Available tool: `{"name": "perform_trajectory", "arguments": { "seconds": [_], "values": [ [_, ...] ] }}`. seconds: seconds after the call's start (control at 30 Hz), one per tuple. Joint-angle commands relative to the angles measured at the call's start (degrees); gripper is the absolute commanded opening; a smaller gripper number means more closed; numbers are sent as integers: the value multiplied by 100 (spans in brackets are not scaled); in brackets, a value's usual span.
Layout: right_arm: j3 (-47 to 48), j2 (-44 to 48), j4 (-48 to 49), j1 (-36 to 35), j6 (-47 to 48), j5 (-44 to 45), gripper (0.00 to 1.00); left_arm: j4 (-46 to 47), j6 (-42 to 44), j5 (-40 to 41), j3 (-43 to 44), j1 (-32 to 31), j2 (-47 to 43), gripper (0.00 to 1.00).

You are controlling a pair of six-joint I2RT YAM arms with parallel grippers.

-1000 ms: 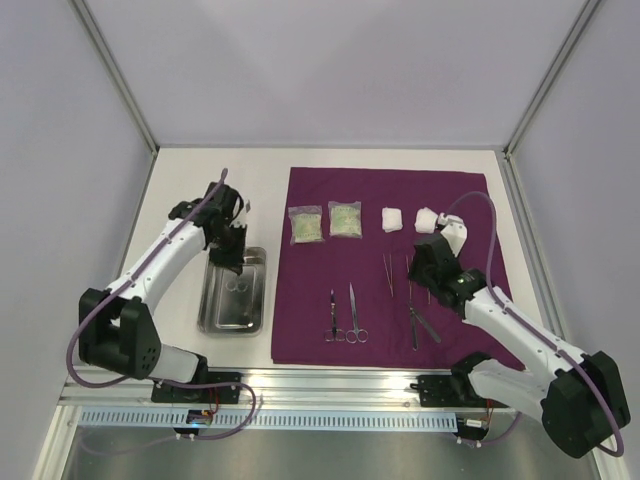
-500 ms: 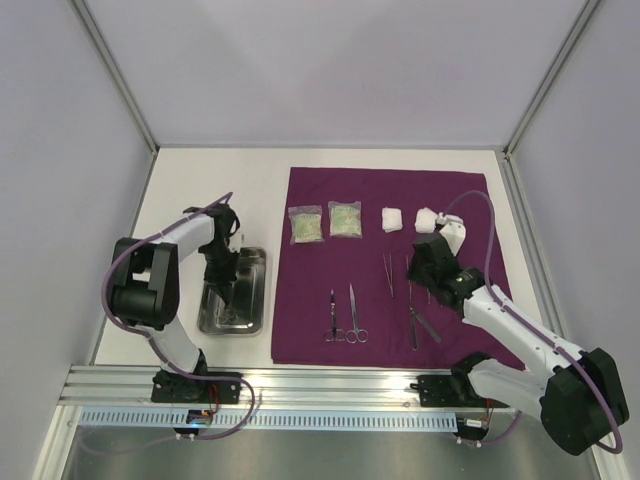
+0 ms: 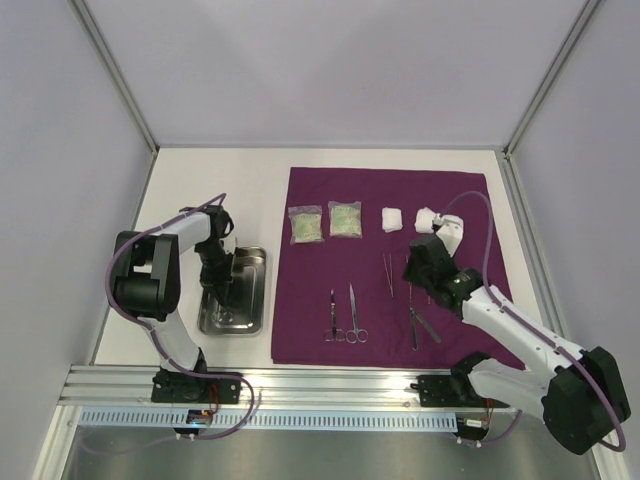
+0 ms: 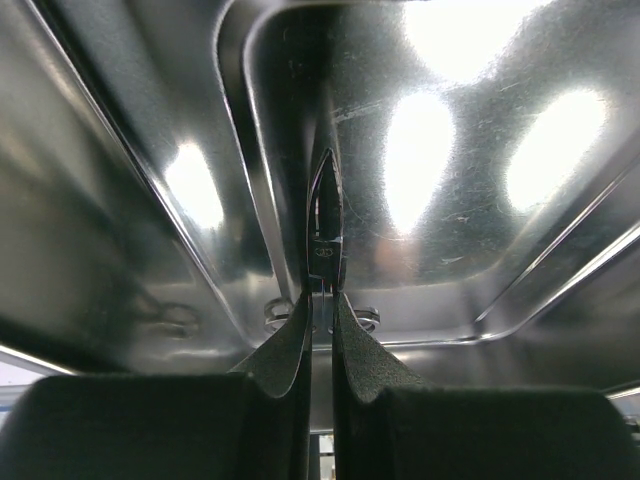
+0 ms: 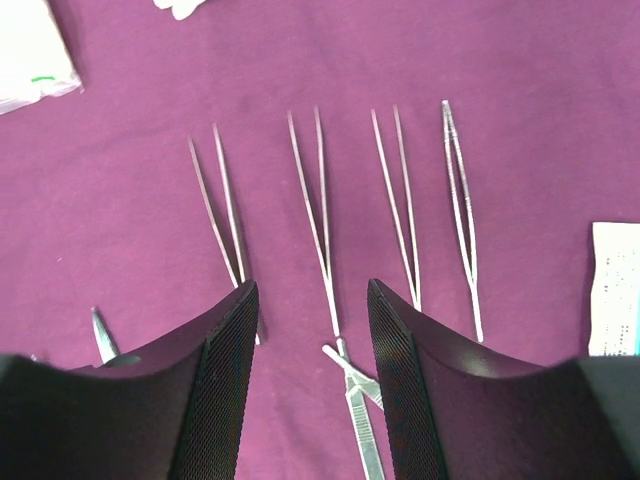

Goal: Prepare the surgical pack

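The small steel tray (image 3: 254, 262) sits left of the purple sheet (image 3: 460, 200). My left gripper (image 3: 222, 288) reaches down into it. In the left wrist view this gripper (image 4: 320, 300) is shut on a pair of metal scissors (image 4: 325, 215), whose blades point away along the tray floor (image 4: 450, 230). My right gripper (image 3: 416, 272) hovers open over the sheet. In the right wrist view it (image 5: 312, 290) stands above a row of tweezers (image 5: 318, 200), touching none. Two clear packets (image 3: 305, 225) and gauze pads (image 3: 392, 219) lie along the sheet's far side.
Another pair of scissors (image 3: 354, 316) and a dark-handled instrument (image 3: 332, 315) lie on the sheet's near middle. Metal forceps (image 5: 362, 420) lie below my right fingers. A white label (image 5: 615, 290) shows at the right edge. Frame posts and walls enclose the table.
My left arm has folded in and its gripper has dropped lower into the tray, moving toward the near end. The right arm has barely shifted.
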State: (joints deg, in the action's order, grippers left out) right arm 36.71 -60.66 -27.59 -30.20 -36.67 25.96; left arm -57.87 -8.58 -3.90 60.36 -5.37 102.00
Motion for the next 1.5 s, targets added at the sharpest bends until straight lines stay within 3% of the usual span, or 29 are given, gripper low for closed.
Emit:
{"name": "perform_trajectory", "arguments": {
  "seconds": [0.0, 0.17, 0.23, 0.27, 0.37, 0.63, 0.77, 0.8, 0.9, 0.93, 1.03, 1.1, 1.3, 1.47],
  "values": [
    [293, 64, 61, -135, -130, 164, 50, 47, 5, 91, 81, 18, -48, 0],
    [416, 20, -18, -311, -130, 322, 51, 65, 102, 232, 46, 27, -136, 4],
    [503, -7, -44, -399, -122, 349, 54, 4, 146, 153, 55, 27, -162, 17],
    [539, -24, -70, -417, -113, 358, 55, -49, 163, 5, 81, 27, -197, 30],
    [758, -94, -237, -645, -95, 515, 56, -181, 207, -198, 239, 27, -285, 43],
    [1636, -586, -912, -1752, -376, 507, 52, -945, 436, -699, 1187, 27, -1162, 49],
    [2190, -1218, -1301, -2174, -613, 18, 49, -1017, 857, -674, 1408, 27, -1945, 49],
    [2392, -1498, -1301, -2297, -622, -124, 49, -973, 1328, -656, 1409, 27, -2129, 49],
    [2805, -2148, -1397, -2578, -649, -477, 50, -674, 2181, -201, 1199, 36, -2894, 54],
    [2937, -2334, -1459, -2631, -649, -512, 52, -534, 2350, 341, 858, 53, -3366, 64],
    [3306, -3020, -1845, -2807, -667, -662, 54, -41, 2868, 994, 120, 325, -4245, 79],
    [3404, -3389, -1855, -2956, -579, -793, 56, -93, 3028, 1014, -189, 501, -4503, 83],
    [3448, -4032, -1653, -3001, -518, -1031, 56, -322, 3064, 610, -639, 993, -4671, 85],
    [3493, -4401, -1618, -3010, -534, -1233, 54, 56, 2854, 900, -1008, 994, -4926, 85]
  ]
}}
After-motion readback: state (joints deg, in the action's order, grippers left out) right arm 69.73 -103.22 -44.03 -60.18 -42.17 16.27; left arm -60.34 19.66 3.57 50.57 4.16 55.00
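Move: From the left gripper, holding the scissors low in the tray, the tray's middle lies about 2 cm ahead and 2 cm right, nearly level. The right gripper, empty, has the short scissors on the cloth some 20 cm left, 7 cm back and 8 cm below; at that depth the long scissors lie about 15 cm left and 7 cm back, the nearest open tweezers 8 cm left and 2 cm ahead. Open the left fingers to let go of the scissors on the tray floor, lift the gripper about 17 cm, then bring it back and left, sinking and opening wider, its fingers tipping forward. Meanwhile swing the half-open right gripper about 20 cm left and some back, up a little and then down to just above the short scissors, turning it counter-clockwise some 30 degrees and pointing the fingers more steeply down. ##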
